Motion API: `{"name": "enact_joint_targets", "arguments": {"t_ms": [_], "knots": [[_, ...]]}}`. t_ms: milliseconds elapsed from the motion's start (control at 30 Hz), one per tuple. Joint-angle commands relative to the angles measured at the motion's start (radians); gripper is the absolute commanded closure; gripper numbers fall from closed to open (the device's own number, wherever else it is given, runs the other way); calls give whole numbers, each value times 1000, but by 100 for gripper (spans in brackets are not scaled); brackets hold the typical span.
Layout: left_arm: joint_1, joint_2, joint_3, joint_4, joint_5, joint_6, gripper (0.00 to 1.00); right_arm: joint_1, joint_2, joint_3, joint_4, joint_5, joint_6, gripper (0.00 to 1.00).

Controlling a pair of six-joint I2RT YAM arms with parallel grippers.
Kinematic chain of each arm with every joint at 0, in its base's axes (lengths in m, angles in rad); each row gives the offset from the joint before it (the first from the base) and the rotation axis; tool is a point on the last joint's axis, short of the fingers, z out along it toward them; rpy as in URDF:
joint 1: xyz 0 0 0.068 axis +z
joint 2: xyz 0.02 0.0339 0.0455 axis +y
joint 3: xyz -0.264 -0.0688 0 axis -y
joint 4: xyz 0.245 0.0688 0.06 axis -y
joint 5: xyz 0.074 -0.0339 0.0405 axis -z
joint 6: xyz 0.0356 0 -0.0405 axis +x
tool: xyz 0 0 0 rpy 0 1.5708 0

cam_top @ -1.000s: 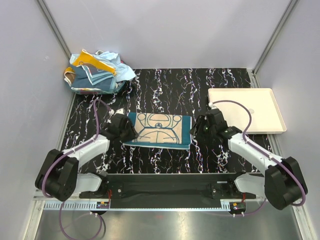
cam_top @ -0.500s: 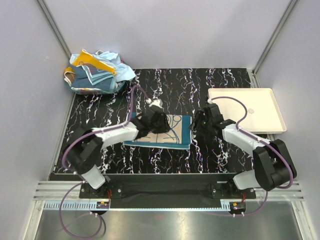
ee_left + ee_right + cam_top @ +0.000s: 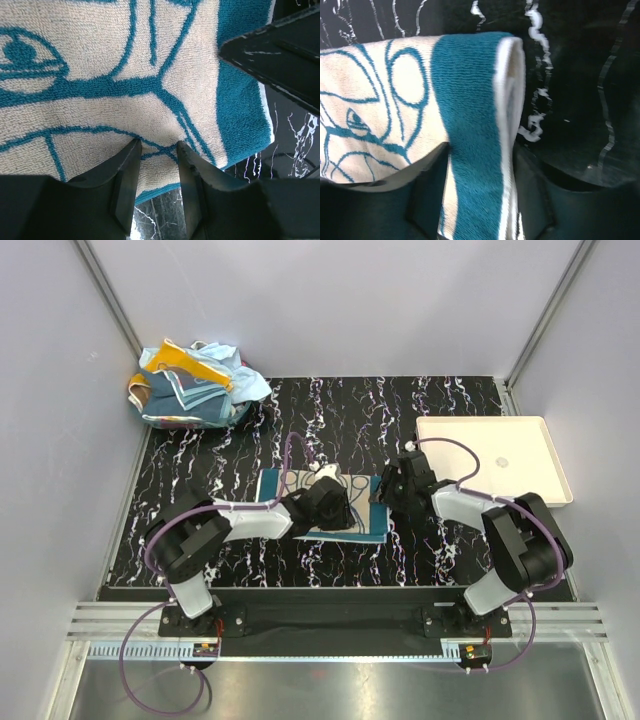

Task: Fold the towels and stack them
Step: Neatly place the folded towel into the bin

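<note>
One towel (image 3: 280, 487), teal with a beige centre, lies folded flat at the middle of the black marbled table. My left arm reaches across it, and the left gripper (image 3: 340, 512) rests on its right half. The left wrist view shows that gripper (image 3: 157, 145) open, fingertips down on the towel (image 3: 125, 100) near its front edge. My right gripper (image 3: 386, 496) is at the towel's right edge. Seen from its wrist, it (image 3: 480, 148) stands open astride the towel's rounded teal edge (image 3: 470, 100). The other towels (image 3: 190, 385) sit in a crumpled heap at the back left corner.
A shallow cream tray (image 3: 495, 455) lies at the right side of the table, just behind the right arm. Grey walls close in the table on the left, back and right. The two grippers stand close together over the towel's right end.
My left arm has swung from the towel's left edge rightward across it to its right half. The right gripper has stayed at the right edge, shifting slightly toward the towel.
</note>
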Motion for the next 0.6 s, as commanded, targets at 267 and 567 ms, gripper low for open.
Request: {"name": "enact_joint_targets", "arguments": {"t_ms": [267,567], "knots": [[-25,-109,36,-98,21,-1,60,41,30,50,-134,163,-25,100],[-6,-400,251,-451,39,132,57,41,-58,352,-521,431,-232,100]]}}
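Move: The folded towel's right edge is already between the right hand's open fingers, straight below the hand by about 1 cm; the bin's middle lies some 24 cm to its right and 7 cm ahead. The left hand is down near the towel's lower right part, with that right edge some 7 cm to its right and 6 cm ahead, and about 1 cm lower. Right fingers pinch the towel's right edge, pulling right and up some 4 cm; left hand rises 12 cm. ##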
